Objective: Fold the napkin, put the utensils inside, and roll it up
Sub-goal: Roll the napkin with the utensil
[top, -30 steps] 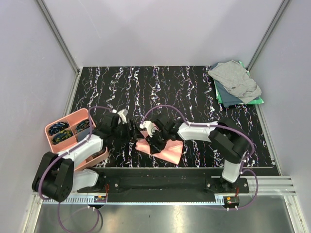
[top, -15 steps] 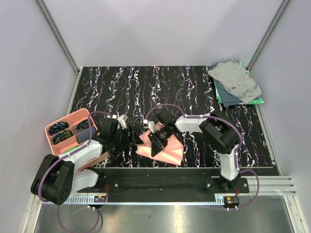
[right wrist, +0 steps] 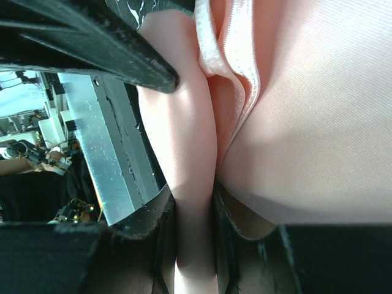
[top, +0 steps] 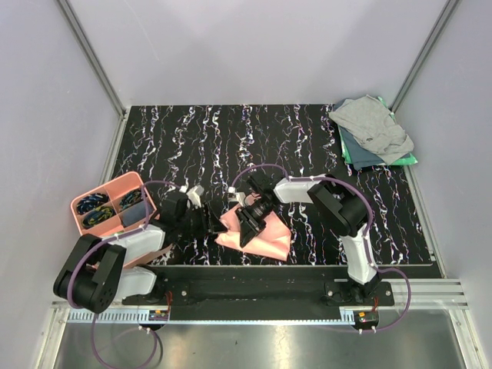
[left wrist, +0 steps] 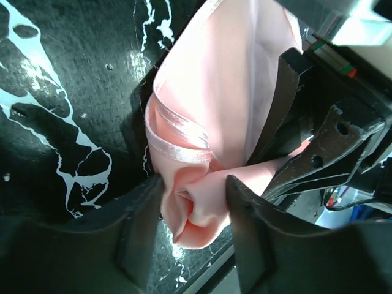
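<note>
The salmon-pink napkin (top: 267,240) lies bunched and folded near the table's front edge, between my two grippers. My left gripper (top: 213,223) is at its left edge. In the left wrist view the gripper (left wrist: 193,211) has a rolled bunch of napkin (left wrist: 226,92) filling the gap between its fingers (left wrist: 141,233). My right gripper (top: 247,224) is on top of the napkin. In the right wrist view it (right wrist: 195,245) is clamped tight on a narrow fold of napkin (right wrist: 318,122). No utensils show in any view.
A pink compartment tray (top: 84,204) with small dark items stands at the left, beside the left arm. A grey cloth (top: 373,123) on a green cloth (top: 407,161) lies at the back right corner. The metal front rail (top: 254,284) runs just below the napkin.
My left gripper has moved slightly nearer and lower, at the napkin's left edge. The right arm's elbow has swung in while its gripper stayed on the napkin. The napkin has bunched more.
</note>
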You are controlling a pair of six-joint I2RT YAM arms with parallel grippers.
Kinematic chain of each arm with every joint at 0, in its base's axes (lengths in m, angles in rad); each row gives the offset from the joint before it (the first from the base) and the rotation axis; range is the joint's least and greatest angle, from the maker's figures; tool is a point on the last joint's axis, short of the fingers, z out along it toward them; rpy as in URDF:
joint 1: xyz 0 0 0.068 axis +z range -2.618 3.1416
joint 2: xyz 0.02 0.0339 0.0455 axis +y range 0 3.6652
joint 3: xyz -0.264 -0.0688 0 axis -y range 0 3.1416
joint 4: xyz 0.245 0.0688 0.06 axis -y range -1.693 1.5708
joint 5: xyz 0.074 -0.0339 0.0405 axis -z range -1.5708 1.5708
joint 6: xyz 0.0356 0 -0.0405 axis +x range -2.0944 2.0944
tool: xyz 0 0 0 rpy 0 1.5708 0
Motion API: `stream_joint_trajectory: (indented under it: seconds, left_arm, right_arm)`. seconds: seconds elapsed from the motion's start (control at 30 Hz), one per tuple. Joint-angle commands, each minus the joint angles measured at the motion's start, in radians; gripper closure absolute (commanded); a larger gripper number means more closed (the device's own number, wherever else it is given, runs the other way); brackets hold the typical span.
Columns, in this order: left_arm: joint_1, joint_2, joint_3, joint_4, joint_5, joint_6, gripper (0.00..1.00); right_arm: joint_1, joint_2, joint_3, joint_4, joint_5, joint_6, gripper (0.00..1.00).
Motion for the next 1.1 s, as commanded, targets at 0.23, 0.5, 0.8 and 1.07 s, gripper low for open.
stream_joint_trajectory:
  seconds: [0.23, 0.5, 0.8, 1.07]
  left_arm:
    - [0.000, 0.043, -0.022, 0.091, 0.025, -0.001, 0.77]
    - [0.000, 0.059, -0.022, 0.086, 0.036, 0.007, 1.00]
    - [0.000, 0.063, -0.007, 0.034, 0.019, 0.009, 1.00]
    - [0.001, 0.088, 0.036, -0.079, -0.019, 0.002, 1.00]
  right_arm:
    - [-0.031, 0.054, 0.051, -0.047, 0.070, -0.011, 0.67]
    - [-0.049, 0.012, 0.085, -0.050, 0.096, 0.013, 0.46]
    - [-0.046, -0.227, 0.068, -0.054, 0.263, 0.029, 0.31]
    - [0.194, -0.535, -0.183, 0.161, 0.789, -0.052, 0.27]
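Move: The left hand's half-open fingers already straddle the left end of the napkin roll, which lies within 1 cm of straight below them; the pink bin's middle is some 30 cm to its left and 3 cm ahead. The right hand still holds the roll's gripped stretch right between its pads; from there the unrolled flap lies about 7 cm ahead, 3 cm to the right and 1 cm below. The left hand stays almost in place and shuts its fingers on the left end of the napkin roll, pinching the cloth while the right hand still holds on. The right hand then opens wide and lets go of the roll, easing about 5 cm forward over the flap and then rising to some 7 cm up, its wrist tilting about 30 degrees so that the fingers point more steeply down. ##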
